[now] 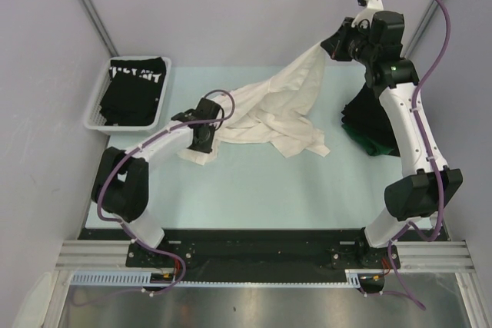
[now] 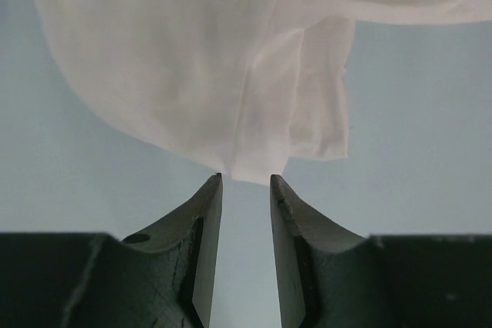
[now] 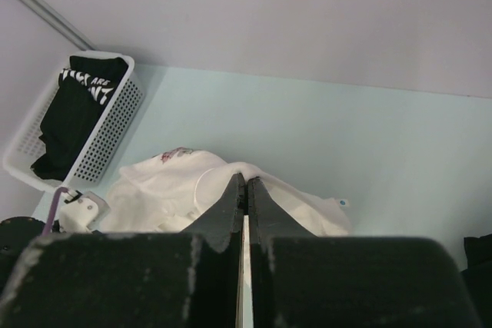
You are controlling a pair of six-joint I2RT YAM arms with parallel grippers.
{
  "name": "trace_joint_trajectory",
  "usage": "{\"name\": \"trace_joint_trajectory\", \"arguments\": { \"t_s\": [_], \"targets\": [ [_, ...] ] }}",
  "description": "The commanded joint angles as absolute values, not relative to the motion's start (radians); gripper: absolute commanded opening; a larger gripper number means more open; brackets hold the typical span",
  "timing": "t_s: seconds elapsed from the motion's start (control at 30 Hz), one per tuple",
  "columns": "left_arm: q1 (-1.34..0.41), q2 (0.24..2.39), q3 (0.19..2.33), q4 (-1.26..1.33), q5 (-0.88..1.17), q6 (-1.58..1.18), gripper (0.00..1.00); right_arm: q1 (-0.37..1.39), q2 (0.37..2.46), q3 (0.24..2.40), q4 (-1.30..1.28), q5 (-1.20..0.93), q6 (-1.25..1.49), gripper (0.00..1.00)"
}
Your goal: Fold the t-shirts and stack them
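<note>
A white t-shirt [image 1: 277,109] lies crumpled on the pale blue table, one corner pulled up toward the back right. My right gripper [image 1: 329,45] is shut on that raised corner; in the right wrist view its jaws [image 3: 247,178] pinch white cloth, and the rest of the shirt [image 3: 169,186] hangs below with a bit of pink print showing. My left gripper [image 1: 206,144] is at the shirt's near-left end. In the left wrist view it [image 2: 246,178] is open, with nothing between its fingers and the hem of the white cloth [image 2: 215,59] just past the tips.
A white mesh basket [image 1: 96,105] at the far left holds a black t-shirt with white lettering [image 1: 137,74], seen again in the right wrist view [image 3: 88,86]. A dark pile of t-shirts [image 1: 367,120] lies at the right, under my right arm. Grey walls close in the back and sides.
</note>
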State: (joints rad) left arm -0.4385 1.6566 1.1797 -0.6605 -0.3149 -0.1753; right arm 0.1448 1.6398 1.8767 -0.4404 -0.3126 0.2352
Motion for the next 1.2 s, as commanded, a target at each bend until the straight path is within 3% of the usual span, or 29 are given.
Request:
{"name": "trace_joint_trajectory", "arguments": {
  "t_s": [0.0,0.43,1.17],
  "targets": [
    [-0.445,1.644,1.126,-0.591,-0.229,-0.164,0.36,0.14,1.582,1.878,-0.374,-0.337,0.235,0.0],
    [-0.477,1.643,1.031,-0.552,-0.189,-0.209,0.36,0.14,1.575,1.873,-0.374,-0.344,0.238,0.0],
    [-0.474,1.726,1.094,-0.551,-0.314,-0.14,0.34,0.138,1.591,1.882,-0.373,-0.353,0.244,0.0]
  ]
}}
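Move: The near corner of the t-shirt's lower end is the left gripper's aim, some 8 cm below it, about 2 cm back and level sideways. A loose flap of the shirt lies roughly 5 cm right of that corner and 3 cm farther out; the white basket stands about 30 cm to the gripper's left and 27 cm ahead. From the raised right gripper that same corner is about 42 cm left, 15 cm back and 40 cm down. Bring the left gripper down about 5 cm to the t-shirt's near corner, drawing back some 4 cm and slightly right at first, then ease it a centimetre or so forward and left again. Tip the fingers about 5 degrees steeper and leave them part open. Meanwhile keep the right gripper shut on the shirt's lifted end, holding it high and almost still. ##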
